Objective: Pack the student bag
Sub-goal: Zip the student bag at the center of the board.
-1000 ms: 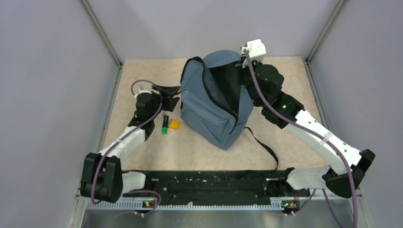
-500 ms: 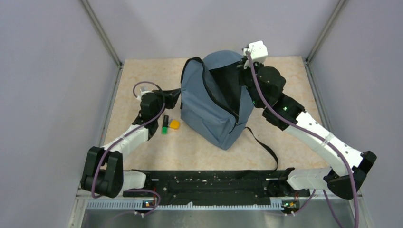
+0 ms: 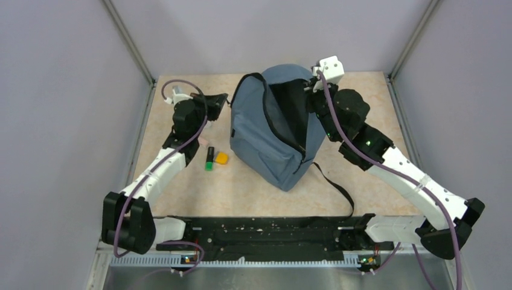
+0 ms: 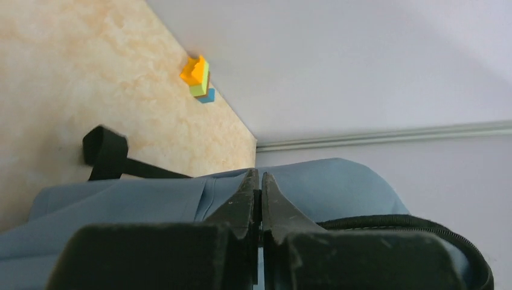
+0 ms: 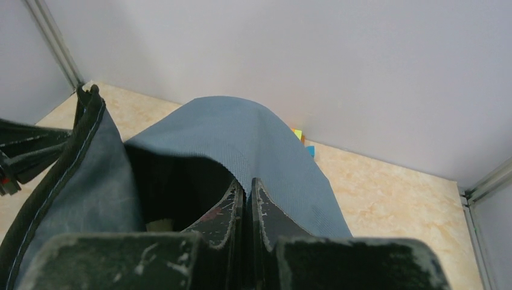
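Observation:
The student bag (image 3: 265,136), grey-blue with black zippers, stands mid-table with its main opening gaping upward. My right gripper (image 3: 311,96) is shut on the cloth rim of that opening and holds it up; in the right wrist view the blue fabric (image 5: 241,139) runs down between the fingertips (image 5: 246,181). My left gripper (image 3: 222,98) is shut at the bag's upper left side, its tips (image 4: 257,176) just off the blue cloth (image 4: 338,187). Whether it pinches any cloth does not show. A black shoulder strap (image 4: 107,152) lies beside the bag.
A green marker (image 3: 209,159) and a small orange piece (image 3: 222,158) lie left of the bag. A stack of orange, green and blue sticky notes (image 4: 197,77) sits by the back wall. A black strap (image 3: 333,184) trails toward the near right. Grey walls enclose the table.
My left gripper closed and moved away from the marker, toward the back and the bag's upper left edge. The right gripper barely moved, still gripping the rim.

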Available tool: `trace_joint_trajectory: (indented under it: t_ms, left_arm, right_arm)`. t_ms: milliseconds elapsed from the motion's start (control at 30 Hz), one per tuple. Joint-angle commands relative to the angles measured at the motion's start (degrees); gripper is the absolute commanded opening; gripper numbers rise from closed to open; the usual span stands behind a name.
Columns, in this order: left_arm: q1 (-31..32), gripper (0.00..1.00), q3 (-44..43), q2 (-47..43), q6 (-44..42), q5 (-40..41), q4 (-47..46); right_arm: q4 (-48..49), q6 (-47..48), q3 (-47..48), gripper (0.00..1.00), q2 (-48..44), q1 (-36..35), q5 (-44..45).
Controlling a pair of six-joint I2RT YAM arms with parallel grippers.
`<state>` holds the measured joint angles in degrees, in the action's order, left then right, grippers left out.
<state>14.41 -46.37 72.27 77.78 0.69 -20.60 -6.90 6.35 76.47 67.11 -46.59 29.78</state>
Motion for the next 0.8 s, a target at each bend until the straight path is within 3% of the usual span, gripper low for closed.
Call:
trace_joint_trajectory:
  t_ms: [0,200,333,767]
  left_arm:
    - [0.1,0.00,-11.9,0.3,-14.3,-3.8,-2.1]
    - [1.2,0.00,-19.7,0.6,-23.3,-10.9,-3.5]
    - [2.4,0.00,-22.7,-1.6,-31.4,-8.2,0.1]
    - [4.0,0.00,-32.3,0.5,-30.6,-8.4,1.3]
  right_arm:
    - [0.9,-0.7,-0.1,0.00,-2.4,0.6,-1.7]
    - [0.3,-0.7,0.4,0.00,-1.3,0.5,-2.3]
    - [0.4,-1.0,1.0,0.00,-0.5,0.6,-2.3]
    - [0.0,-2.2,2.6,0.00,1.1,0.5,-3.5]
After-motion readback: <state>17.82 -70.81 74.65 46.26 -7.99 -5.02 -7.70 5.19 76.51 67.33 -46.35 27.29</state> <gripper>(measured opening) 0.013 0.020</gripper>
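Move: At the left side of the bag, the left hand already pinches the small black zip tab. The opening's top left corner lies about 7 cm to its right, 1 cm farther out and 10 cm higher. The rim under the right gripper is some 24 cm right, 7 cm back and 13 cm up from it; the zip's low end is about 23 cm right, 14 cm back and 8 cm down. From the right hand, that corner is roughly 17 cm left, 8 cm ahead and 3 cm below. Drawing the zip tab upward along the bag's left edge, the left hand climbs about 11 cm towards the opening's top left corner and edges some 4 cm right, its fingers staying shut. The wrist rolls nearly 30 degrees, left side up, while the fingertips tip up and swing slightly clockwise. The right hand stays almost in place, keeping its pinch on the bag's rim as a brace. ##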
